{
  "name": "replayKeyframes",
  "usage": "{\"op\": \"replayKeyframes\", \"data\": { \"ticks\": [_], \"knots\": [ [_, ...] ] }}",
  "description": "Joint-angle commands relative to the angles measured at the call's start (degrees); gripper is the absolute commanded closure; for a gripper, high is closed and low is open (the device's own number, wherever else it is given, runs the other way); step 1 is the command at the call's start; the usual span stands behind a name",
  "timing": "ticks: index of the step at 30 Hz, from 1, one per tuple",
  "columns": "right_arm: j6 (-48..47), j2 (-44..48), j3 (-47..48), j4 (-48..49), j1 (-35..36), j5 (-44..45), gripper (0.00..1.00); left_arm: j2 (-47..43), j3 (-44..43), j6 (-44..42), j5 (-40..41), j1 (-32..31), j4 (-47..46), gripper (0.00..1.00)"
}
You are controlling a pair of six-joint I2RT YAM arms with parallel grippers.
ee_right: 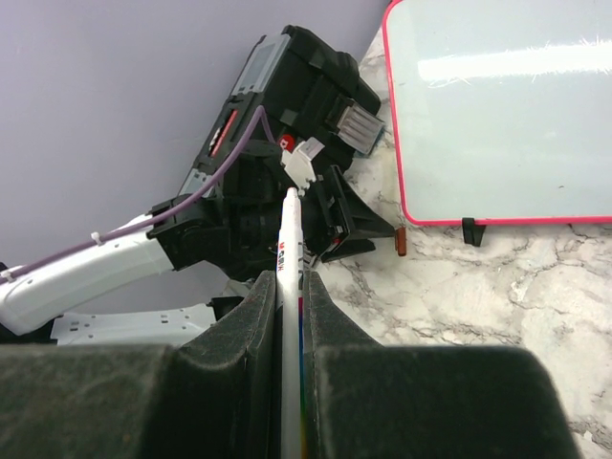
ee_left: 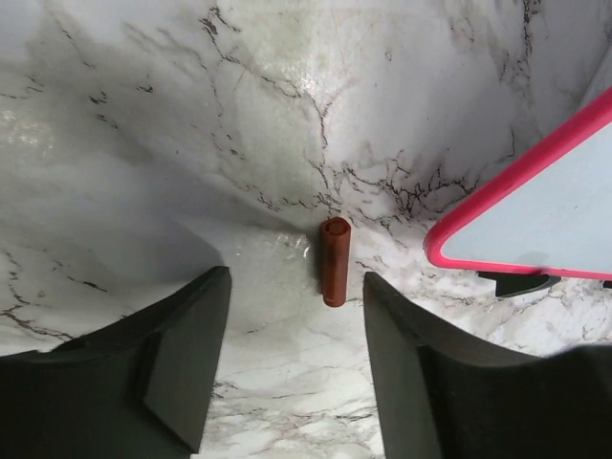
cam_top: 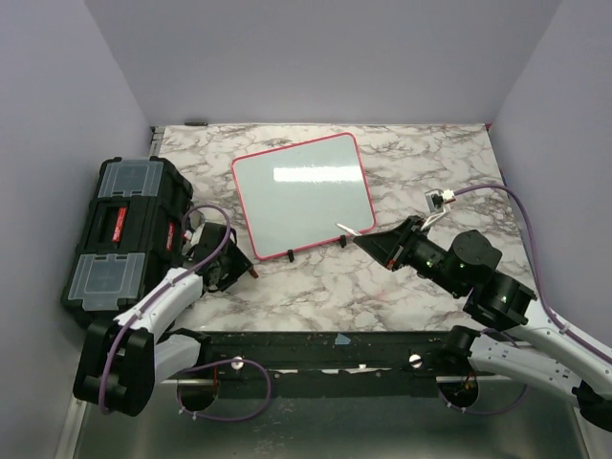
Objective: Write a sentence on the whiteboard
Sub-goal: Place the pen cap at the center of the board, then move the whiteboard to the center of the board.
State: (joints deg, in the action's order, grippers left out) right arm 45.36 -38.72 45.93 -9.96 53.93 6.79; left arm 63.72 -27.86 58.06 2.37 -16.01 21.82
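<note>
The whiteboard point(cam_top: 301, 191) lies flat on the marble table, its surface blank inside a red-pink frame; one corner point(ee_left: 564, 210) shows in the left wrist view and most of it point(ee_right: 507, 105) in the right wrist view. My right gripper point(cam_top: 371, 241) point(ee_right: 290, 287) is shut on a white marker point(ee_right: 290, 239), with the tip held high above the table. My left gripper point(cam_top: 229, 268) point(ee_left: 296, 282) is open and low over the table. A small red-brown marker cap point(ee_left: 335, 260) point(ee_right: 402, 241) lies loose just ahead of its fingers, near the board's near left corner.
A black toolbox point(cam_top: 120, 229) point(ee_right: 306, 86) with clear lid compartments sits at the left, close behind the left arm. Two small black clips point(cam_top: 290, 254) point(ee_right: 469, 229) stick out from the board's near edge. Purple walls enclose the table.
</note>
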Motion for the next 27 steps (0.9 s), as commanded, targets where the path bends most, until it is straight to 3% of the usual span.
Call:
{"op": "replayKeyframes", "data": {
  "ticks": [1,12,16,20,27],
  "knots": [
    [-0.65,0.00,0.85,-1.07,0.24,1.88,0.99,-3.41,-0.81,-0.31,3.66,-0.25,3.00,0.36],
    [-1.41,-0.58,1.69,-3.07,0.23,3.56,0.99,-13.40,-7.17,-10.39,2.96,0.46,9.60,0.10],
    [-1.85,-1.61,2.42,-3.70,0.21,3.93,0.99,-15.85,-12.21,-18.10,0.87,1.38,11.28,0.08],
    [-1.98,-2.94,3.01,-3.76,0.22,4.02,0.99,-15.47,-16.74,-29.16,-6.93,1.85,8.60,0.08],
    [-2.47,-5.35,4.63,-3.92,0.23,3.99,0.99,-6.76,-30.36,-43.79,-10.63,3.18,13.74,0.08]
  ]
}}
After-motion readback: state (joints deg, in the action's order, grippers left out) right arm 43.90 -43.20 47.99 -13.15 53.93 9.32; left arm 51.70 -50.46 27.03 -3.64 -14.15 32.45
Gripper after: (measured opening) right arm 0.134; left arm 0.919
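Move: Just beneath the open left fingers lies the pen cap, about 1 cm ahead, 1 cm to the right and 2 cm below the hand point. The whiteboard's middle is some 22 cm ahead and 14 cm right of that hand, and the board's nearer black clip about 6 cm ahead and 11 cm right, both at table height. From the right hand, which holds the pen, the cap lies roughly 8 cm ahead, 26 cm left and 32 cm below, and the board's middle about 28 cm ahead and 13 cm left. Rising away from the already released pen cap, the left hand opens its fingers to nearly full width, climbs slowly at first and then fast, about 17 cm in all, and drifts some 4 cm forward late on, while the wrist tips the fingers up and swings clockwise, 25 degrees or so each. The right hand keeps its hold on the pen and sinks about 2 cm, easing slightly forward. ##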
